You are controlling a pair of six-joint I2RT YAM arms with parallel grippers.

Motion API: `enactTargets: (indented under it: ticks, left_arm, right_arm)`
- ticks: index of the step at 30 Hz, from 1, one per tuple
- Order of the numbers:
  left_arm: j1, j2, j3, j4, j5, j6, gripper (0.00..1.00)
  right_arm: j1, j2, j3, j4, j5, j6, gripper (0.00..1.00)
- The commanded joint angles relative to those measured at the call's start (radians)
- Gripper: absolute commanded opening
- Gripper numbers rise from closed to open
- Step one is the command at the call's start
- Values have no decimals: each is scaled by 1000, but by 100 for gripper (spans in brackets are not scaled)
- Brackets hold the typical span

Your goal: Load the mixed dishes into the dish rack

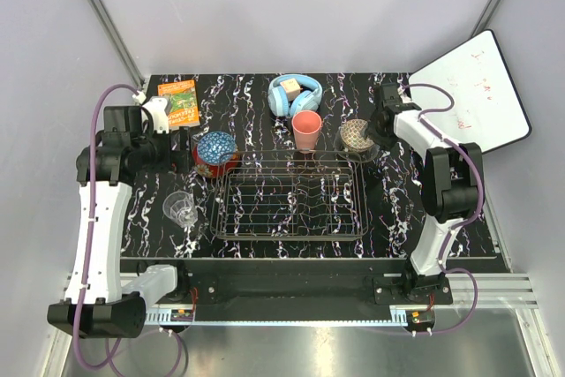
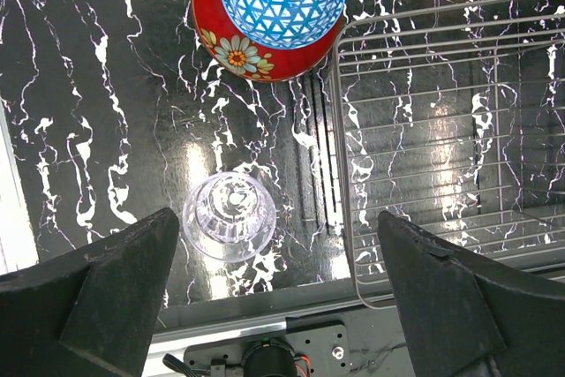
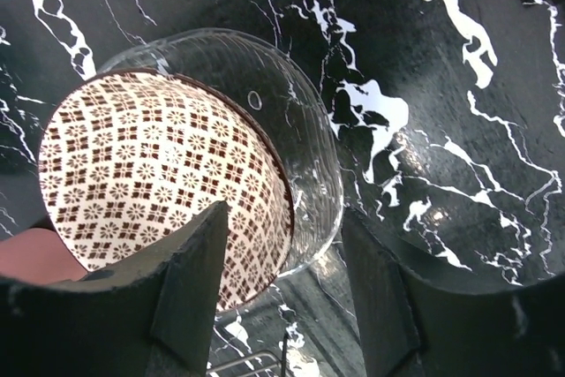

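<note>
The blue-patterned bowl stands in a wider red dish at the rack's far left corner. The small glass tumbler [image 1: 181,207] [image 2: 229,216] stands left of the dish rack [image 1: 290,202] [image 2: 459,130], which holds nothing. My left gripper [image 1: 183,152] [image 2: 278,293] is open and empty, above the table near the tumbler. The beige-brown patterned bowl [image 1: 357,135] [image 3: 159,183] sits inside the clear glass dish [image 3: 305,121]. My right gripper [image 1: 375,139] [image 3: 282,302] is open, its jaws either side of their near rims. The salmon-pink cup [image 1: 306,130] stands behind the rack.
Light-blue headphones [image 1: 294,94] with a small block lie at the back centre. An orange book [image 1: 179,101] lies at the back left. A white board [image 1: 472,90] leans at the back right. The table's front edge and the arm rail [image 2: 291,342] show below the tumbler.
</note>
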Motion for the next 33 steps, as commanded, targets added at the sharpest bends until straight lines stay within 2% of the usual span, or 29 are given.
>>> enactTargets:
  ticks: [1, 3, 7, 9, 13, 14, 16, 17, 21, 27, 33]
  left_arm:
    - [2, -18, -8, 23, 13, 7, 99]
    - [2, -18, -8, 21, 12, 4, 99]
    - [2, -23, -5, 21, 3, 9, 99]
    - [2, -32, -5, 20, 4, 13, 99]
    - [2, -46, -24, 17, 3, 27, 99]
    - [2, -47, -27, 18, 4, 29, 99]
    - [2, -49, -36, 20, 3, 32, 99]
    - [2, -51, -41, 18, 4, 32, 99]
    - [4, -52, -59, 24, 6, 30, 99]
    - [4, -61, -97, 38, 7, 46, 99]
    - [2, -77, -125, 49, -5, 59, 99]
  right_arm:
    - [3, 13, -21, 67, 15, 20, 61]
    - [5, 28, -26, 78, 12, 28, 59]
    - [3, 51, -30, 98, 10, 34, 50]
    - [5, 53, -33, 104, 3, 29, 49]
    - [3, 25, -53, 104, -2, 29, 29]
    - [5, 2, -59, 104, 1, 31, 19]
    - [5, -21, -81, 104, 13, 28, 9]
    - [5, -45, -89, 104, 15, 28, 0]
    - [14, -128, -131, 102, 36, 14, 0]
    - [117, -323, -150, 58, 162, -32, 0]
    - [313, -499, -116, -166, 526, -81, 0]
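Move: The patterned bowl, nested in a clear dish, is what the right hand goes for: its middle is about 5 cm left, 3 cm ahead and 4 cm down, with its right-hand rim between the half-open fingers. The red cup stands some 14 cm left of the bowl, about level with the hand fore and aft; the dish rack's middle is roughly 24 cm left of that hand and 15 cm back. From the left hand the bowl is about 21 cm ahead, 46 cm right and 22 cm down. Sinking about 3 cm over the bowl's right-hand rim, the right hand shuts its half-open fingers and pinches the rim, then draws back some 6 cm towards the rack and rises about 11 cm from its lowest point, drifting slightly left, the wrist tilting some 15 degrees late in the lift. Still wide open and empty, the left hand sinks about 3 cm and eases back a little. ##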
